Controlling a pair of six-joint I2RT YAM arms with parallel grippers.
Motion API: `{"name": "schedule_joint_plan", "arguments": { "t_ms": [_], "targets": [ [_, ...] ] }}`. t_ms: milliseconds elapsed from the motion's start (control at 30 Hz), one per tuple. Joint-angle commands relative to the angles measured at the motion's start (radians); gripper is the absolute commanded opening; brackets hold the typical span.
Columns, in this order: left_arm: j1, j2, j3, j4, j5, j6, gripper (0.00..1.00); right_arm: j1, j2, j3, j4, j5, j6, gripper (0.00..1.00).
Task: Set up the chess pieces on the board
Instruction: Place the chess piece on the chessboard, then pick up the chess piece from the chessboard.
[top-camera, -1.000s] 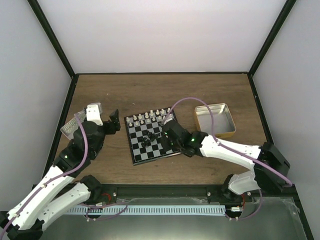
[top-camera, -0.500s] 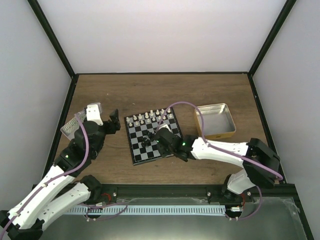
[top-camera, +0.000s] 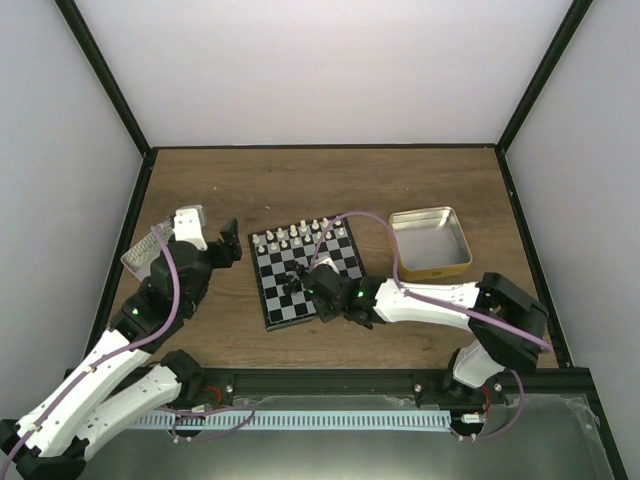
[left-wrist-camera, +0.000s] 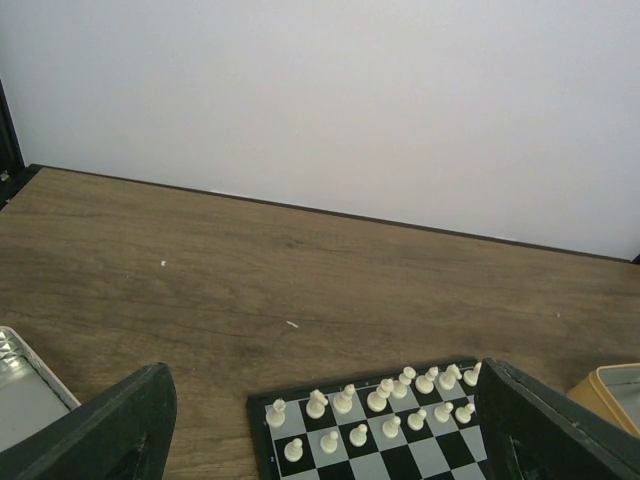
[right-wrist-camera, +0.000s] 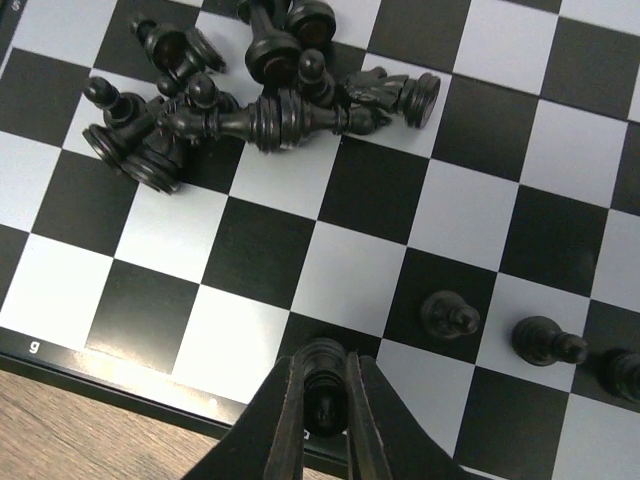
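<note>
The board (top-camera: 280, 300) lies mid-table, with white pieces (top-camera: 300, 235) in two rows along its far side. A heap of toppled black chess pieces (right-wrist-camera: 250, 90) lies near the board's (right-wrist-camera: 350, 270) middle. Three black pawns (right-wrist-camera: 450, 315) stand in a row near the near edge. My right gripper (right-wrist-camera: 325, 375) is shut on a small black piece (right-wrist-camera: 325, 385), held upright over a dark square by the board's near border; from above this gripper (top-camera: 316, 292) is at the board's near side. My left gripper (left-wrist-camera: 320, 400) is open and empty, left of the board (left-wrist-camera: 380, 465), and also visible from above (top-camera: 222, 248).
An open gold tin (top-camera: 430, 242) sits right of the board; its corner shows in the left wrist view (left-wrist-camera: 610, 385). A silvery tin (top-camera: 150, 250) lies at the far left beside my left arm. Black frame rails edge the wooden table.
My right gripper has slid left along the board's near edge, carrying the black piece. The left arm has stayed still.
</note>
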Motion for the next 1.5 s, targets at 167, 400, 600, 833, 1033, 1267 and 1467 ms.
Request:
{"name": "schedule_joint_plan", "arguments": {
  "t_ms": [167, 400, 600, 833, 1033, 1267, 1467],
  "targets": [
    [-0.002, 0.011, -0.010, 0.033, 0.002, 0.005, 0.84, 0.016, 0.014, 0.028, -0.030, 0.033, 0.013, 0.22],
    [-0.001, 0.015, -0.010, 0.033, 0.006, 0.004, 0.84, -0.003, -0.021, 0.155, -0.124, 0.051, 0.057, 0.45],
    [0.000, 0.011, -0.008, 0.031, 0.006, 0.004, 0.84, -0.019, 0.004, 0.161, -0.144, 0.015, 0.065, 0.45],
    [-0.001, 0.012, -0.008, 0.032, 0.007, 0.004, 0.84, -0.021, 0.029, 0.149, -0.136, -0.025, 0.068, 0.45],
    [0.000, 0.017, -0.008, 0.030, 0.018, 0.004, 0.84, -0.052, 0.012, 0.160, -0.107, -0.038, 0.071, 0.45],
    [-0.001, 0.055, -0.018, 0.059, 0.141, 0.008, 0.84, -0.173, -0.049, 0.133, 0.013, -0.091, 0.121, 0.50],
    [-0.001, 0.180, -0.039, 0.111, 0.340, -0.020, 0.84, -0.310, -0.121, 0.050, 0.113, -0.173, 0.198, 0.50]
  ]
}}
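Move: The square for the black piece in the right hand, in the board's near row, lies directly below that hand, about 3 cm down. The nearest black pawn stands about 3 cm ahead and 2 cm to the right, the next one 4 cm ahead and 5 cm right. The pile of black pieces lies some 7 cm ahead and 6 cm left. From the left hand, waiting high and open, that square is about 20 cm right, 5 cm back and 26 cm down. Fingers part to roughly half open and let go of the black piece on its near-row square; the right hand then rises about 4 cm off it, dips a little, and sweeps forward over the board past the pawns, climbing again, its wrist turning some 15 degrees clockwise and rolling left side up. Late on, the open left hand swings about 4 cm right towards the board, sinking slightly. ##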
